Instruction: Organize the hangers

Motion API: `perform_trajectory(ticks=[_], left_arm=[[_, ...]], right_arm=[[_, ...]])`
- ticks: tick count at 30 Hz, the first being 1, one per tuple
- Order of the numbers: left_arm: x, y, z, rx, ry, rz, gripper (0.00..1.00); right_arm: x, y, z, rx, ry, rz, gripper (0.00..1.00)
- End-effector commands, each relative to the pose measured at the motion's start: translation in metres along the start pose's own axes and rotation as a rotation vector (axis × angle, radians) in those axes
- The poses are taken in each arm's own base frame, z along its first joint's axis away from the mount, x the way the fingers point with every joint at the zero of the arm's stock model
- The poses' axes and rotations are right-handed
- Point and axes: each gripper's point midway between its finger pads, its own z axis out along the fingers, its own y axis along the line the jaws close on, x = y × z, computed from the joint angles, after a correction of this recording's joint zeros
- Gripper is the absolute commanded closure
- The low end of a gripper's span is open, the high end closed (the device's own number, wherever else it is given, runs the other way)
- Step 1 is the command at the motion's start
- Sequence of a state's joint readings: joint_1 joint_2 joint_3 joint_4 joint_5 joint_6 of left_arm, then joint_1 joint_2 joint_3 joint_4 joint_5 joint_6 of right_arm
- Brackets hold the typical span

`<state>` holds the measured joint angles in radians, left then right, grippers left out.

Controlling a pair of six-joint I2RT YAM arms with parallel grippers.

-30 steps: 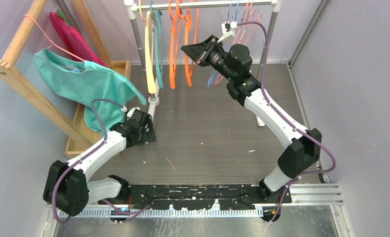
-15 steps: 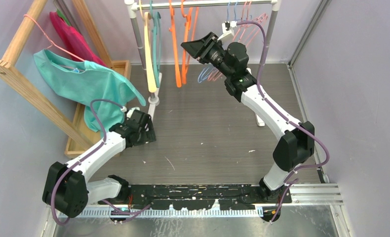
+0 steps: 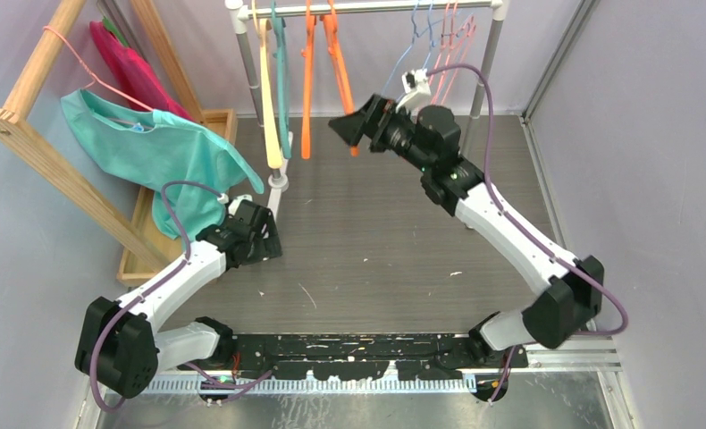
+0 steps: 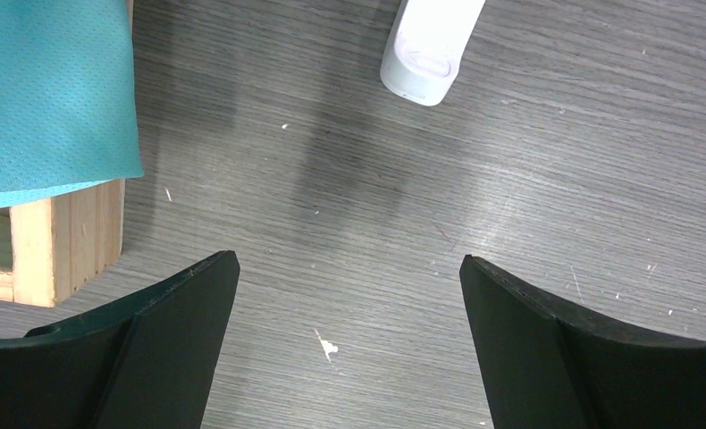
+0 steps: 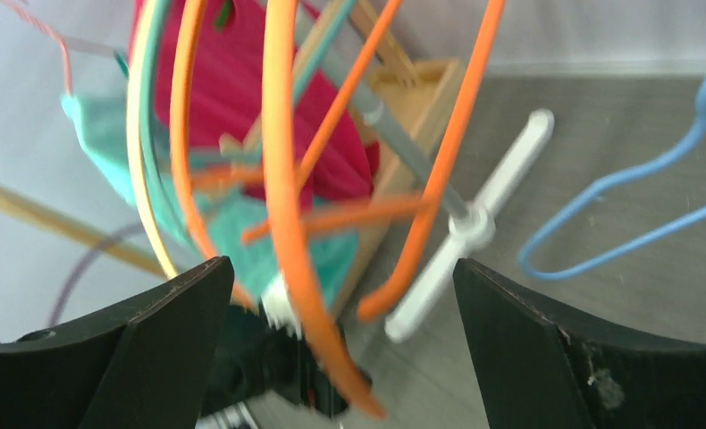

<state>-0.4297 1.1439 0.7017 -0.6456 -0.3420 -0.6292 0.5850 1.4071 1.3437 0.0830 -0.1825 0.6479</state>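
Several hangers hang on a white rail (image 3: 376, 7) at the back: a tan-yellow one (image 3: 266, 98), a teal one (image 3: 282, 71), orange ones (image 3: 306, 89), then light-blue (image 3: 412, 27) and pink wire ones (image 3: 452, 31). My right gripper (image 3: 354, 121) is open and raised just in front of the orange hangers. In the right wrist view an orange hanger (image 5: 287, 197) passes between the open fingers (image 5: 180, 340), with a blue wire hanger (image 5: 617, 214) to the right. My left gripper (image 3: 264, 237) is open and empty, low over the floor (image 4: 349, 259).
A wooden frame (image 3: 54, 170) at the left holds a pink wire hanger with a teal shirt (image 3: 153, 147) and red cloth (image 3: 130, 67). A wooden tray (image 3: 148, 223) lies beneath. The rail's white foot (image 4: 430, 45) stands near my left gripper. Walls enclose both sides.
My right gripper has dropped and drawn back from the rail towards the near side. The orange hangers swing and now hang straighter. The left arm has not moved.
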Motion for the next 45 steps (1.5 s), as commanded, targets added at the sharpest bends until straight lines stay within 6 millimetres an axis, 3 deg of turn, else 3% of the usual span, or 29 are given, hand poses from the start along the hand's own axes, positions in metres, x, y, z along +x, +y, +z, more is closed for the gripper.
perform_trajectory(ticks=[1, 7, 12, 16, 23, 35, 45], left_arm=[[-0.009, 0.002, -0.002, -0.004, -0.037, 0.0, 0.02], [-0.014, 0.001, -0.012, -0.015, -0.078, 0.015, 0.02], [-0.013, -0.019, -0.024, 0.021, -0.123, 0.048, 0.02], [-0.004, -0.037, -0.023, 0.012, -0.139, 0.112, 0.02], [0.011, -0.05, -0.014, 0.013, -0.115, 0.169, 0.02], [0.016, -0.046, -0.013, 0.044, -0.134, 0.169, 0.02], [0.016, -0.044, -0.013, 0.049, -0.14, 0.174, 0.02]], right_arm=[[0.035, -0.012, -0.041, 0.121, 0.062, -0.181, 0.0], [0.085, -0.042, -0.083, 0.227, 0.155, -0.299, 0.0], [0.13, -0.09, -0.11, 0.342, 0.256, -0.373, 0.0], [0.157, -0.139, -0.123, 0.464, 0.278, -0.458, 0.0], [0.187, -0.173, -0.133, 0.546, 0.313, -0.454, 0.0], [0.219, -0.217, -0.148, 0.693, 0.309, -0.409, 0.0], [0.218, -0.228, -0.149, 0.76, 0.306, -0.422, 0.0]])
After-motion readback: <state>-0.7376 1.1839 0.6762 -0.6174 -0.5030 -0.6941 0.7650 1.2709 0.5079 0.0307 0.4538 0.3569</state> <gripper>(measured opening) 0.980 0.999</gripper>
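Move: The orange hanger just hung is about 6 cm ahead of the right hand, about level with it and neither left nor right; its near arm lies by the wide-open fingers. Some 4 cm left of it hangs the other orange hanger, with the teal one 8 cm left of it and the blue hangers some 10 cm right of it. From the left hand the just-hung hanger is about 18 cm ahead, 13 cm right and 30 cm up. Draw the open right gripper back off the orange hanger first, then sink it some 34 cm, swinging right towards the bare floor in front of the rack while the fingers tip from level to steeply downward. Keep them wide open. Meanwhile shift the open left gripper about 5 cm right, away from the teal cloth, turning slightly clockwise. ##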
